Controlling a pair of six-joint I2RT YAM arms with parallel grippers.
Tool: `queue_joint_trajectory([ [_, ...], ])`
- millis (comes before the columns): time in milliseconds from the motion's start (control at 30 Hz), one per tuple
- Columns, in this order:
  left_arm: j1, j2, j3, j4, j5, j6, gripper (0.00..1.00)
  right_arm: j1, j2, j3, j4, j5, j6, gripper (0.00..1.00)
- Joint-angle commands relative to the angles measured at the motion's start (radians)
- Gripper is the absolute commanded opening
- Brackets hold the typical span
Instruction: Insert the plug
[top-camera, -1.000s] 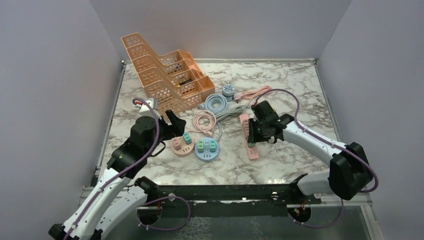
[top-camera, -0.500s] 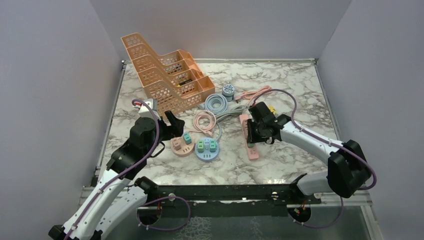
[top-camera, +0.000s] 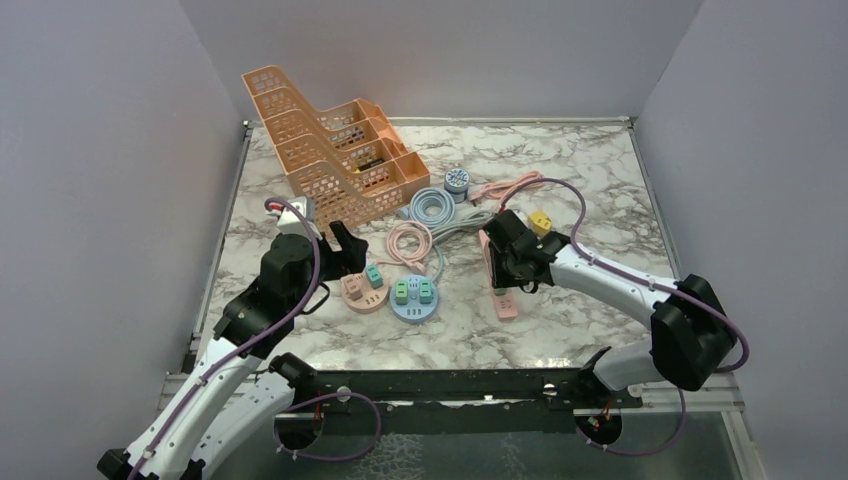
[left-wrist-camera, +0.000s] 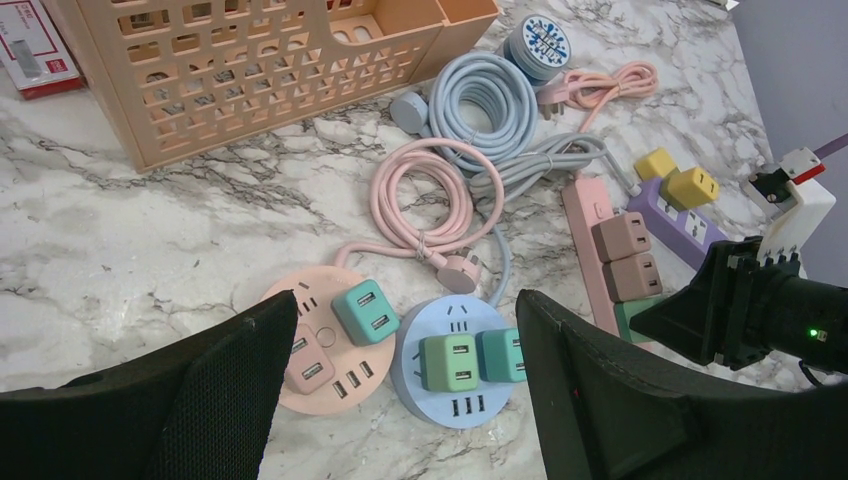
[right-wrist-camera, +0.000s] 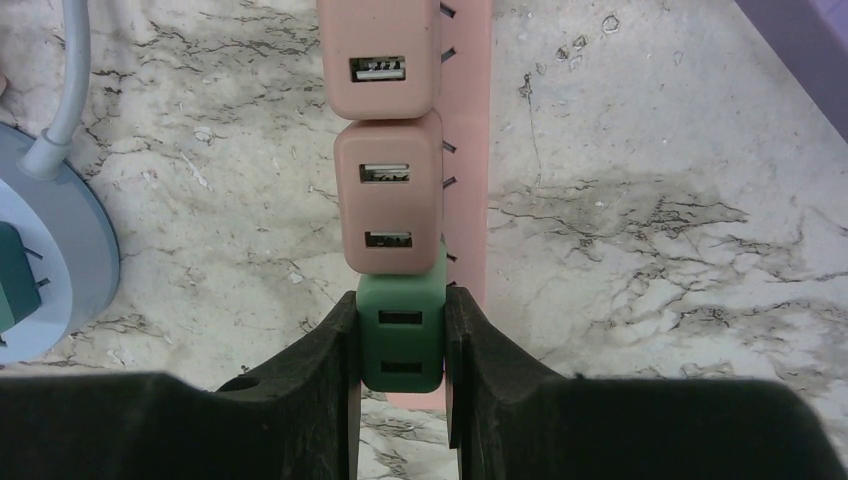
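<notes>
The green plug (right-wrist-camera: 400, 335) is pinched between the fingers of my right gripper (right-wrist-camera: 400, 352), which is shut on it. It sits on the pink power strip (right-wrist-camera: 466, 150), directly below two pink plugs (right-wrist-camera: 388, 205) seated in the same strip. From above, my right gripper (top-camera: 510, 268) covers the middle of the pink strip (top-camera: 505, 303). My left gripper (left-wrist-camera: 405, 300) hangs open over a round pink socket hub (left-wrist-camera: 312, 400) and a round blue socket hub (left-wrist-camera: 437, 410), holding nothing.
An orange mesh organizer (top-camera: 330, 150) fills the back left. Coiled pink cable (top-camera: 408, 243), blue cable (top-camera: 432, 205) and a small round blue reel (top-camera: 457, 180) lie mid-table. A purple strip with yellow plugs (left-wrist-camera: 680, 190) lies right of the pink strip.
My right gripper has moved down a little and turned slightly at the pink strip with the green plug, uncovering a yellow plug behind it. The left arm has barely moved.
</notes>
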Motion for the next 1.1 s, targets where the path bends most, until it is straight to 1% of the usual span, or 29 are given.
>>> queue_joint_trajectory([
  [0, -0.001, 0.004, -0.001, 0.017, -0.028, 0.016, 0.83, -0.001, 0.220, -0.131, 0.055, 0.053, 0.110, 0.01],
  [167, -0.001, 0.016, 0.004, 0.017, -0.032, 0.018, 0.83, -0.001, 0.288, -0.139, 0.076, 0.018, 0.121, 0.01],
  [333, -0.002, 0.026, 0.006, 0.019, -0.035, 0.015, 0.83, -0.001, 0.290, -0.102, 0.061, 0.044, 0.095, 0.01],
  [500, -0.002, 0.038, 0.008, 0.030, -0.037, 0.018, 0.83, -0.001, 0.184, -0.049, 0.072, 0.071, 0.031, 0.01],
  [567, -0.002, 0.046, 0.011, 0.039, -0.035, 0.028, 0.83, -0.001, 0.140, -0.022, 0.084, 0.059, -0.024, 0.02],
  [667, -0.002, 0.065, 0.024, 0.048, -0.035, 0.060, 0.83, -0.001, 0.086, 0.024, 0.071, 0.054, -0.057, 0.17],
  [767, -0.001, 0.091, 0.039, 0.053, -0.046, 0.088, 0.83, -0.002, 0.042, 0.071, 0.025, 0.081, -0.041, 0.38],
  [833, -0.002, 0.101, 0.049, 0.059, -0.051, 0.105, 0.83, -0.001, 0.011, 0.101, -0.015, 0.108, -0.018, 0.50],
  [900, -0.001, 0.113, 0.054, 0.067, -0.052, 0.117, 0.83, -0.002, -0.025, 0.130, -0.050, 0.121, -0.009, 0.54],
  [1000, -0.002, 0.131, 0.058, 0.088, -0.043, 0.129, 0.83, -0.002, -0.077, 0.183, -0.102, 0.139, 0.001, 0.56],
  [1067, 0.000, 0.146, 0.055, 0.108, -0.031, 0.130, 0.84, -0.002, -0.114, 0.209, -0.103, 0.153, -0.005, 0.56],
])
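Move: The right hand grips the green plug, its middle right at the finger pads or 1 cm below, standing on the pink power strip, whose middle lies about 5 cm ahead, 1 cm left and 3 cm below. Two brown plugs stand roughly 4 and 9 cm ahead, each 1 cm left, at about the same height; the purple strip is some 10 cm ahead, 9 cm right, 3 cm lower. From the left hand the green plug is about 26 cm right, 1 cm back, 19 cm below. Straight down first, barely half a centimetre, the right hand presses the still-pinched green plug onto the pink strip, then reverses and starts up. The fingers open wide of the plug and the hand lifts off quickly, about 5 cm above its lowest point and nearly 3 cm forward, over the brown plugs. The empty left hand eases about 2 cm forward and slightly down. ##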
